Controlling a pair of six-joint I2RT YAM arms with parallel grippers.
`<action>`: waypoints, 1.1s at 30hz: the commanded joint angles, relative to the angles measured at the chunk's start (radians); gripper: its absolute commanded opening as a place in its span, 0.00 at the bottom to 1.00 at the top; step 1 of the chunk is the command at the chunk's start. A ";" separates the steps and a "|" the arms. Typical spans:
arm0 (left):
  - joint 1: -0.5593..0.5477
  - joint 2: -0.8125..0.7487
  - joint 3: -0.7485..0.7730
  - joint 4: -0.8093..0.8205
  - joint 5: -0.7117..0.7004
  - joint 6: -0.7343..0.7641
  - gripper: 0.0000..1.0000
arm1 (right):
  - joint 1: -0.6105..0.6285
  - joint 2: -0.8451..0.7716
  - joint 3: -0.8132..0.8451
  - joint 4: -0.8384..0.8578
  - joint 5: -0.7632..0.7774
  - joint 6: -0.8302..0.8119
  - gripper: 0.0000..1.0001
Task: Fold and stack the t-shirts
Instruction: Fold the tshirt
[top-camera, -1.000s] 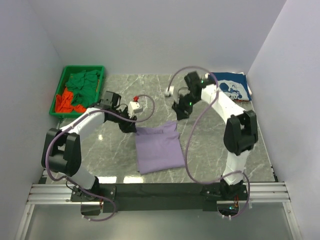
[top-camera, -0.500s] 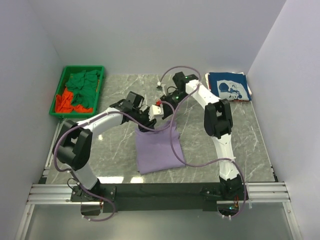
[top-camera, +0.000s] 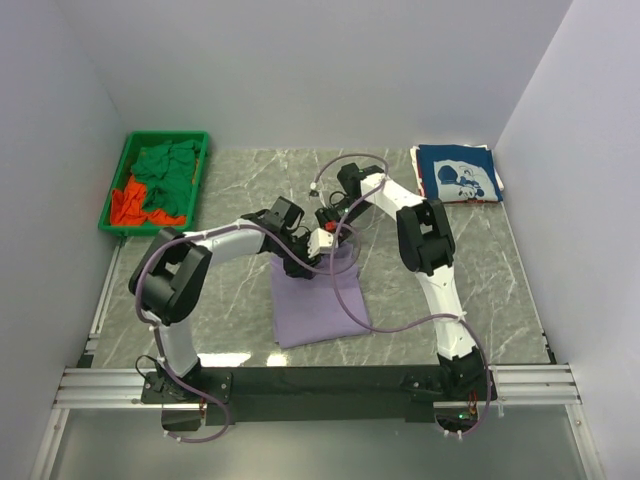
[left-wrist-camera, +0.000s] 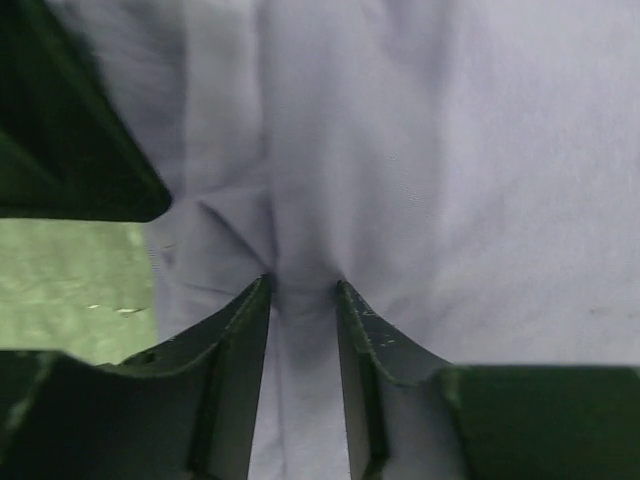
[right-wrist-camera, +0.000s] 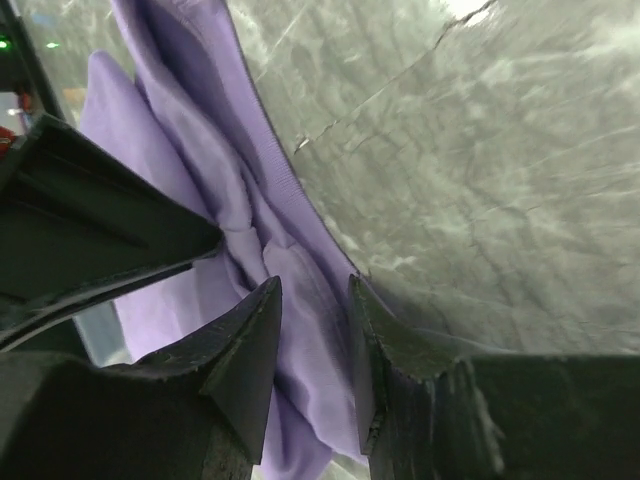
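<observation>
The lavender t-shirt (top-camera: 318, 305) lies folded at the table's middle, its far edge bunched. My left gripper (top-camera: 303, 264) and right gripper (top-camera: 337, 252) meet side by side at that far edge. In the left wrist view the gripper (left-wrist-camera: 303, 290) is still part open around a raised ridge of lavender t-shirt (left-wrist-camera: 450, 150). In the right wrist view the gripper (right-wrist-camera: 312, 290) is part open around a bunched fold at the hem of the lavender t-shirt (right-wrist-camera: 200, 150). A navy t-shirt (top-camera: 457, 175) with a white print lies folded at the far right. Green t-shirts (top-camera: 165, 170) and an orange-red one (top-camera: 128, 205) sit in the bin.
The green plastic bin (top-camera: 120, 175) stands at the far left by the wall. White walls close in the table on three sides. Bare marble table (right-wrist-camera: 480, 150) shows just beside the shirt's hem. Purple cables (top-camera: 345, 290) trail across the lavender cloth.
Both grippers have moved in from either side to the lavender shirt's far edge but not yet closed on it. The edge now bunches up between them.
</observation>
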 joint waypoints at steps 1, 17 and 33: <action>-0.022 0.010 0.046 -0.060 0.002 0.048 0.37 | 0.022 -0.008 -0.018 0.011 0.015 0.011 0.40; -0.103 -0.168 -0.118 -0.034 0.025 -0.028 0.20 | 0.045 -0.233 -0.373 0.122 0.029 0.049 0.41; -0.102 -0.229 -0.040 -0.088 -0.004 0.016 0.01 | 0.100 -0.157 -0.204 0.169 -0.006 0.120 0.38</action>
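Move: My left hand is just above the folded purple t-shirt, whose middle lies about 7 cm back, 2 cm right and 1 cm below. Its near hem is some 17 cm back and 3 cm right of this hand. From my right hand, at the shirt's far end, the same middle is about 15 cm back and 2 cm left, 1 cm lower; the stack of folded shirts sits roughly 13 cm ahead and 30 cm right. I draw both half-open hands back towards my base, low over the table and dragging the t-shirt along, my left about 6 cm and my right about 8. Then my left stays there, rises some 3 cm and shuts its fingers, pinching the cloth, while my right, still part-open, reverses forward, up and a little left towards the shirt's far end. ##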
